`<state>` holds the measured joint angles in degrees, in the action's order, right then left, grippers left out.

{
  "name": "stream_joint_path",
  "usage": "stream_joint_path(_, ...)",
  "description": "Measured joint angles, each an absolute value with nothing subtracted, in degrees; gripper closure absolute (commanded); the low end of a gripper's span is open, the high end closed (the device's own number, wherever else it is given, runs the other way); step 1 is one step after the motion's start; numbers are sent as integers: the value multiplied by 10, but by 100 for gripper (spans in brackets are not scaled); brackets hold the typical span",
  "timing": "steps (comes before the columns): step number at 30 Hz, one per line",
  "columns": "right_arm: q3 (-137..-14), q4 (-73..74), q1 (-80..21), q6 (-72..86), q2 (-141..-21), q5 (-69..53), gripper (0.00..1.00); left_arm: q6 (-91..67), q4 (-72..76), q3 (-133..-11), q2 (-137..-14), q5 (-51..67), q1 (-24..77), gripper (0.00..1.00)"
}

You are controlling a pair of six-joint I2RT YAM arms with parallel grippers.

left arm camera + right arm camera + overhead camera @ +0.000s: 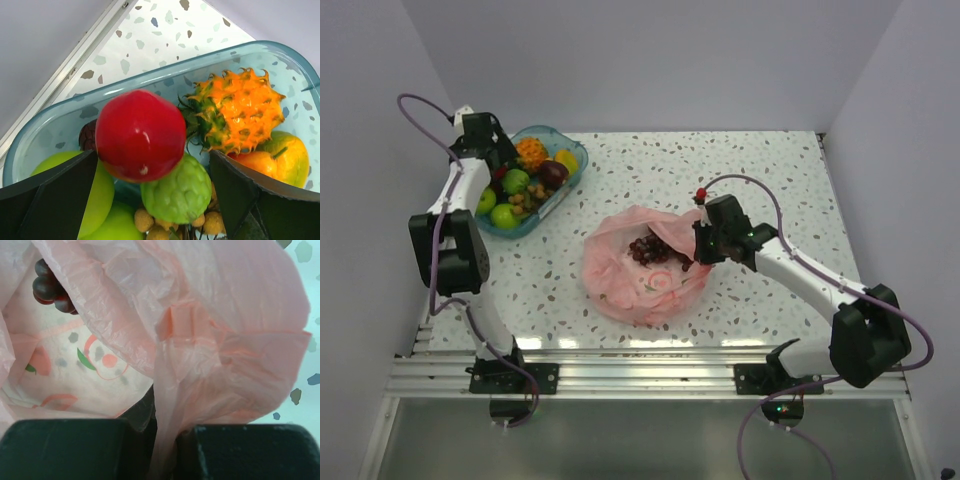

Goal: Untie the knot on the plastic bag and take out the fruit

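Observation:
The pale-pink plastic bag [640, 285] lies open at the table's middle, with no knot showing. Dark purple grapes [648, 250] lie inside it and also show in the right wrist view [47, 285]. My right gripper [698, 245] is shut on a fold of the bag's rim [225, 315], and the plastic runs down between its jaws [167, 440]. My left gripper [500, 165] is wide open [153, 162] over the blue tray [545, 128]. A red apple [140, 135] sits between its fingers, on the other fruit. Lime-green apples [504, 215] lie in the tray.
The tray [150, 75] also holds a small orange pineapple [240, 112], a green custard apple [180, 192], a yellow-orange mango [280, 160], small tan fruits [145, 220] and a dark purple fruit [554, 173]. White walls close the table's back and sides.

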<state>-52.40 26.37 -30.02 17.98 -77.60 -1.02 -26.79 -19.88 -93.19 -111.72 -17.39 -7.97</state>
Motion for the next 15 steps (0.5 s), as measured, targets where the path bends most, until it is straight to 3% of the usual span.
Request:
stream_joint_path(2,-530,267,-300,173,-776,-10,87,-267,-203,-919,-1098,-167,-80,0)
stream_joint_path(5,-545,279,-300,159,-776,-10,71,-267,-210,-894,-1056,-158,-78,0)
stream_joint_path(6,-552,284,-300,153,-776,-10,55,-268,-213,-886,-1038,-155,-77,0)
stream_joint_path(8,-564,295,-300,142,-776,-11,38,-268,-216,-865,-998,-148,-71,0)
stream_joint_path(9,-571,300,-300,136,-776,-11,23,-268,-219,-853,-976,-145,-66,0)
stream_joint_path(13,-609,333,-304,109,-776,-10,1,-268,-227,-798,-886,-132,-10,0)
stream_joint_path(15,-635,349,-310,92,-776,-8,1,-269,-229,-772,-849,-124,32,0)
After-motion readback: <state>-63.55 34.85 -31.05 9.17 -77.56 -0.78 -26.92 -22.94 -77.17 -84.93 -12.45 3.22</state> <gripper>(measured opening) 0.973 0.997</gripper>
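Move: The grapes, still in the plastic bag, lie about 16 cm back and 36 cm to the right of the open left hand, some 13 cm lower. The red fruit just released is about 4 cm ahead and 4 below, the green knobbly fruit 2 cm ahead, 3 right and 7 below. From the right hand, shut on the bag's rim, the grapes lie about 9 cm ahead, 10 left and 8 below. Open the right fingers wide to let go of the bag's rim while lifting that hand about 5 cm, nearly straight up. Draw the left hand, fingers still wide open, away from the red fruit and out over the basket, back and right towards the grapes, rising some 9 cm and swinging about 15 degrees clockwise. ##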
